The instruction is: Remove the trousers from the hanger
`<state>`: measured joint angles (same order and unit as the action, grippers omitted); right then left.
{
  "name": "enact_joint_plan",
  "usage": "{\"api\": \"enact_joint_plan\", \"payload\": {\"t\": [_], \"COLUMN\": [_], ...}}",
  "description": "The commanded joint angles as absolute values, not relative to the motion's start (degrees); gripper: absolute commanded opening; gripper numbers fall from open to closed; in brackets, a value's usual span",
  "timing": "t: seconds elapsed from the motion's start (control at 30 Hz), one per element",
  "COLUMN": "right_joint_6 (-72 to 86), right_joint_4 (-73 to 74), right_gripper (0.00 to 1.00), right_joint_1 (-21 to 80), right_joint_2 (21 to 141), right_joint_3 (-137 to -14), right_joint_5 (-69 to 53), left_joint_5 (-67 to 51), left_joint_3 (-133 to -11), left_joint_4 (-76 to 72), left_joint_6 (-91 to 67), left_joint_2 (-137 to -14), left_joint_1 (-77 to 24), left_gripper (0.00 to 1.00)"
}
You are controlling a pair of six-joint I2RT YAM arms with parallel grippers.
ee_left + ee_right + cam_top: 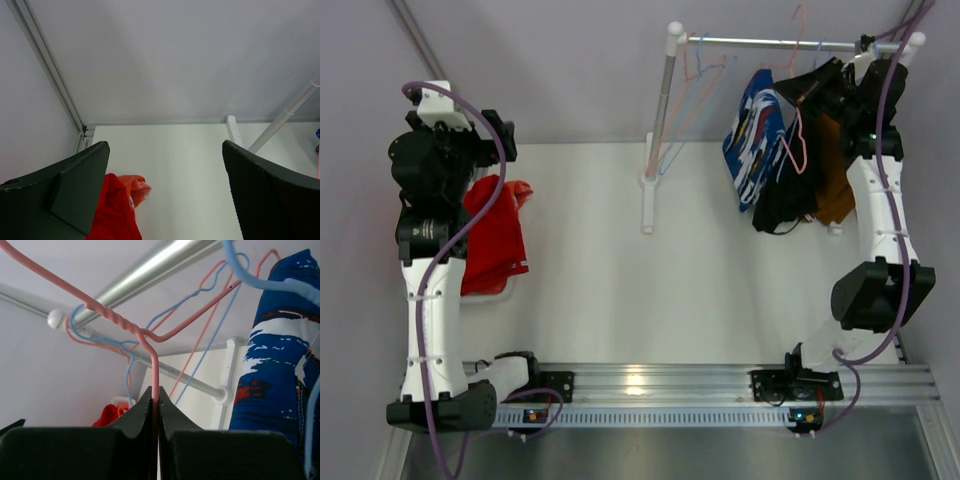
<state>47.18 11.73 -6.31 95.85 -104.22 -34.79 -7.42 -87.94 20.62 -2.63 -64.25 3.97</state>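
Note:
Three trousers hang at the right end of the rack rail point(770, 43): blue-and-white point(755, 140), black point(785, 195) and brown point(836, 180). My right gripper point(155, 396) is up at the rail, shut on the shoulder wire of a pink hanger point(148, 340); in the top view it point(810, 90) sits just above the black trousers. The blue-and-white trousers point(280, 365) hang to its left there. Plain red trousers point(495, 240) and an orange-red pair point(520, 190) lie in a white basket at the left. My left gripper point(165, 150) hovers over them, open and holding nothing.
Empty pink and blue hangers point(692, 85) hang at the rail's left end. The rack's white post point(660, 130) stands on a foot point(647, 205) mid-table. A white edge point(485, 296) shows under the red pile. Walls close in at left, right and back.

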Motion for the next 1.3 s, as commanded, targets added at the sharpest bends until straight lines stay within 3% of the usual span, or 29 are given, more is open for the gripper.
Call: {"api": "enact_joint_plan", "payload": {"t": [0.0,0.3,0.63,0.97,1.27], "right_joint_6": [51.1,54.9,58.4,58.1,57.0], "right_joint_4": [-3.1,-3.3,-4.0,2.6,8.6], "right_gripper": [0.00,0.00,0.00,0.00,0.00], "right_joint_1": [-6.9,-6.9,-6.3,-1.0,9.0], "right_joint_2": [88.3,82.1,68.7,58.6,55.2], "right_joint_3": [-106.6,-100.2,-84.4,-80.9,-83.3], "right_joint_5": [-38.8,-40.8,-38.4,-28.5,-19.1], "left_joint_5": [-7.7,-7.4,5.1,7.9,15.6], "left_joint_3": [-89.4,-91.9,-89.7,-80.6,-83.8], "left_joint_4": [18.5,18.6,13.5,5.2,-6.4], "left_joint_6": [-2.3,7.4,23.7,14.3,5.1], "left_joint_2": [-63.9,-66.5,-70.5,-72.4,-84.4], "left_joint_1": [3.7,0.4,-26.0,-55.6,-66.4], "left_gripper": [0.99,0.99,0.99,0.99,0.94]}}
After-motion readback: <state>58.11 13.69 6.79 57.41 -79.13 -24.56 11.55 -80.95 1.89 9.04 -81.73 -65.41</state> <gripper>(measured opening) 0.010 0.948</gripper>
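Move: From the left hand the blue trousers lie far to the right, about 50 cm, some 9 cm farther out and 20 cm lower; from the right hand, which already grips their pink hanger, they hang about 5 cm left, 3 cm back and 15 cm below. The black trousers hang roughly 8 cm to the right of the blue ones and 2 cm nearer the base; the empty hangers on the rail are about 13 cm to the left of the blue ones and 3 cm farther out. Keep the right gripper shut on the pink hanger wire and carry it back from the rail about 20 cm, drifting left and, after a dip midway, ending somewhat higher. Sweep the open left gripper right some 40 cm towards the blue trousers, later also back and down, turning it about 50 degrees clockwise so its fingers face them; don't touch them yet. ##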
